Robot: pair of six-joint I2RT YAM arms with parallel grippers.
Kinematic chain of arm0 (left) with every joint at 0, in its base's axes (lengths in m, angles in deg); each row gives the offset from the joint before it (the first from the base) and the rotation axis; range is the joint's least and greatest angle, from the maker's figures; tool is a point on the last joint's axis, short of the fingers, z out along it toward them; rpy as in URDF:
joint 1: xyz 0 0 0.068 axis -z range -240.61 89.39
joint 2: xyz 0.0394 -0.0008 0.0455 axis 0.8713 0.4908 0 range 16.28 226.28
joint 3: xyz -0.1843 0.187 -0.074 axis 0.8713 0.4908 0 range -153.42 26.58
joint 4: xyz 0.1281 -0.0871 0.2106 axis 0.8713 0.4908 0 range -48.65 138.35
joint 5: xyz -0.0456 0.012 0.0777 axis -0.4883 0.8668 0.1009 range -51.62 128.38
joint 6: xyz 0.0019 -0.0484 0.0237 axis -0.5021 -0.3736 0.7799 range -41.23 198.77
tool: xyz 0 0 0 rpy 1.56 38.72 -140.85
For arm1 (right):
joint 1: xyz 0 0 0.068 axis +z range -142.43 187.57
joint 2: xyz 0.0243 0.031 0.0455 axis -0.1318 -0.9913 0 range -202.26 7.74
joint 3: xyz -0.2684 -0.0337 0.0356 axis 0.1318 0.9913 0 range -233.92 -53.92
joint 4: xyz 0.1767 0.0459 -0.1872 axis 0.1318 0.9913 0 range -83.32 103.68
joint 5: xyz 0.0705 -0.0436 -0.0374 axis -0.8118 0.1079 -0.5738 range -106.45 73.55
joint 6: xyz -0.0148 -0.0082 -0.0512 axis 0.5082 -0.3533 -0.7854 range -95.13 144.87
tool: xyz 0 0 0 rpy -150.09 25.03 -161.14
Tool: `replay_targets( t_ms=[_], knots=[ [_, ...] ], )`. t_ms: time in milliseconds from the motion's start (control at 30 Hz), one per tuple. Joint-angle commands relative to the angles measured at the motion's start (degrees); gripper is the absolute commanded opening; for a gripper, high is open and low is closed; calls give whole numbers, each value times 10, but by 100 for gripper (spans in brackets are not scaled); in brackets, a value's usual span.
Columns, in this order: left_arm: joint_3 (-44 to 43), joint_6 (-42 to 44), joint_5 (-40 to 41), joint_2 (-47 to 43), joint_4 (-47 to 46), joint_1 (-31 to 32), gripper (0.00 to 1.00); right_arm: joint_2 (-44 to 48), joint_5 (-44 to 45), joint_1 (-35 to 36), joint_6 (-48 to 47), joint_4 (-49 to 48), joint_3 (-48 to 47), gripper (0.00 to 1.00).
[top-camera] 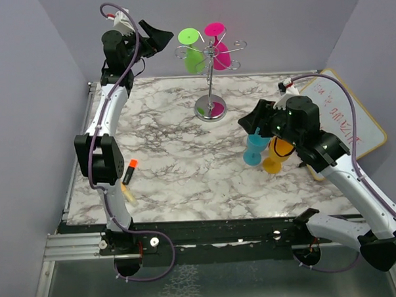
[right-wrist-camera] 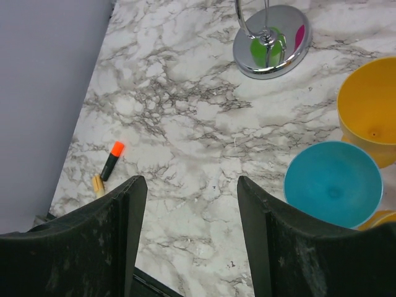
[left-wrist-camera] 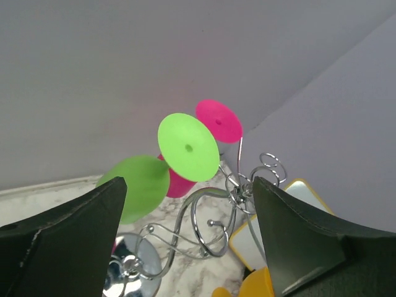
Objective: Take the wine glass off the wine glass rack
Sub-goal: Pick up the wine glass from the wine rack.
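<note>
The wine glass rack (top-camera: 210,79), a silver wire stand on a round shiny base, stands at the back middle of the marble table. A green wine glass (top-camera: 194,56) and a pink wine glass (top-camera: 221,54) hang upside down from its scroll arms. My left gripper (top-camera: 159,37) is raised high, just left of the green glass, and is open. In the left wrist view the green glass (left-wrist-camera: 187,146), the pink glass (left-wrist-camera: 218,120) and the rack (left-wrist-camera: 207,219) lie beyond the left gripper (left-wrist-camera: 189,182); nothing is between its fingers. My right gripper (top-camera: 253,123) hovers open over bare marble.
A blue glass (top-camera: 255,148) and a yellow glass (top-camera: 277,155) stand upright on the table beside my right gripper. A yellow-framed whiteboard (top-camera: 344,116) leans at the right edge. An orange-capped marker (top-camera: 128,171) lies near the left arm. Grey walls close in at the back and sides.
</note>
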Motion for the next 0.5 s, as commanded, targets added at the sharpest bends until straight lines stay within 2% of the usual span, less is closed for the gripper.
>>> replay_targets(
  t_ms=[0,133,333,467],
  knots=[
    [-68,-131,-79,91,-75,-3,79,8,24,-2,12,-3,13,65],
    [-130,-168,-94,148,-77,1,75,13,28,-2,25,-2,21,63],
    [-152,-183,-78,175,-80,1,72,13,18,-2,38,1,31,63],
    [-164,-176,-81,180,-79,7,66,11,12,-2,44,0,31,63]
  ],
)
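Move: The green glass hangs base-up on the rack, its middle about 9 cm ahead of my left hand, 9 cm to its right and 8 cm below it. From my left hand, the pink glass hangs some 12 cm ahead, 17 cm right and 8 cm down, and the rack's post stands about 3 cm ahead, 16 cm right, its middle roughly 18 cm lower. From my right hand the green glass is some 35 cm ahead, 17 cm left and about level. I bring my open left hand in towards the green glass from its left and near side, about 5 cm forward and as much down, with a smaller shift to the right, slowing nearly to a stop. My wrist rolls and turns clockwise, tipping over by nearly 20 degrees in all, while the fingers narrow by about a quarter, still short of a grip. ##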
